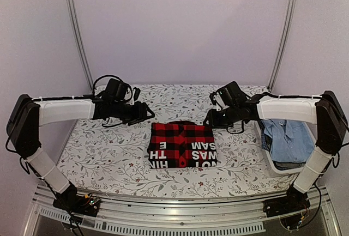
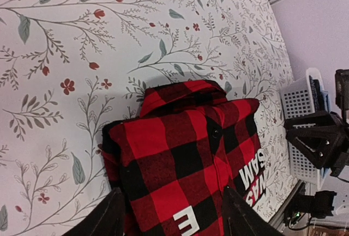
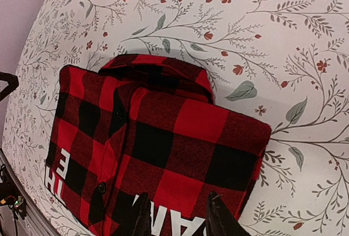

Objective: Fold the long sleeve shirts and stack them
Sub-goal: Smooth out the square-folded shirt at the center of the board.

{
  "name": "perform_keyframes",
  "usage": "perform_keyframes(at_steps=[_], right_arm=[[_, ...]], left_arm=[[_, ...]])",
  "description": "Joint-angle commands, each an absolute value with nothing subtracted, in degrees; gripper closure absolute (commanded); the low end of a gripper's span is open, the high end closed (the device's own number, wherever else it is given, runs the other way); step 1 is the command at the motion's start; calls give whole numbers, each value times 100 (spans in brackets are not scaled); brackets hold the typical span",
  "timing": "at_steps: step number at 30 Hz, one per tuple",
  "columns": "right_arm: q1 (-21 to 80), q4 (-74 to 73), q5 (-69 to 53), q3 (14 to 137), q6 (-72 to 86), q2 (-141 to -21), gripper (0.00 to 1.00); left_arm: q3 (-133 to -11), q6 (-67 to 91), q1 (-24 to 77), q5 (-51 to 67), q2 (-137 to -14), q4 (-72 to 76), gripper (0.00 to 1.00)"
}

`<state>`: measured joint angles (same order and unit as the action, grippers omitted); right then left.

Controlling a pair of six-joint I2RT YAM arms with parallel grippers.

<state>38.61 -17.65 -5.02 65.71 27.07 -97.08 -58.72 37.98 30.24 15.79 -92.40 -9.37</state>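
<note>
A red-and-black check shirt (image 1: 182, 145) with white block letters lies folded into a square on the floral tablecloth (image 1: 109, 149), collar toward the back. It also shows in the left wrist view (image 2: 185, 159) and the right wrist view (image 3: 158, 143). My left gripper (image 1: 146, 112) hovers open and empty above the table just beyond the shirt's far left corner. My right gripper (image 1: 210, 119) hovers open and empty just beyond the far right corner. In each wrist view the dark fingertips (image 2: 109, 217) (image 3: 218, 219) stand apart over the cloth without touching it.
A white basket (image 1: 272, 159) at the right table edge holds a blue shirt (image 1: 289, 140); its mesh wall shows in the left wrist view (image 2: 302, 102). A metal rail (image 1: 180, 214) runs along the near edge, and white walls with metal posts close the back.
</note>
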Motion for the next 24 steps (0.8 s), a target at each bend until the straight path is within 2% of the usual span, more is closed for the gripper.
perform_keyframes(at_steps=[1,14,24], right_arm=[[4116,-1746,-557,6732,2787,-9886,68],[3962,-1574,-693,7392,2764,-11022,71],[3599,-1583,-852,7992,2748,-11912,67]], left_arm=[[-5769,3888,3497,1460,-9063,-1136,40],[-5775,4136,4114,1424,-9322,-1056,42],[-5674,4173,4173,1454,-9314,-1038,43]])
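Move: The square-folded shirt has its middle about 12 cm to the right hand's left, 1 cm nearer the base and 10 cm below; its far-right corner is some 10 cm ahead and 2 cm right of that hand, its collar 12 cm ahead and 12 cm left. From the left hand the shirt's middle is about 14 cm right, 4 cm back and 11 cm down, the far-left corner 9 cm ahead and 1 cm right. Over the folded shirt both hands come in: the right first eases 3 cm left and slightly back, then turns forward and sinks nearly 8 cm towards the far-right part, fingers still partly open, tipping slightly downward. The left, fingers still open, slides about 5 cm back and as much right over the shirt's left side, turning a little clockwise, then nearly halts, well above the cloth. Whether the right fingertips touch can't be seen. ##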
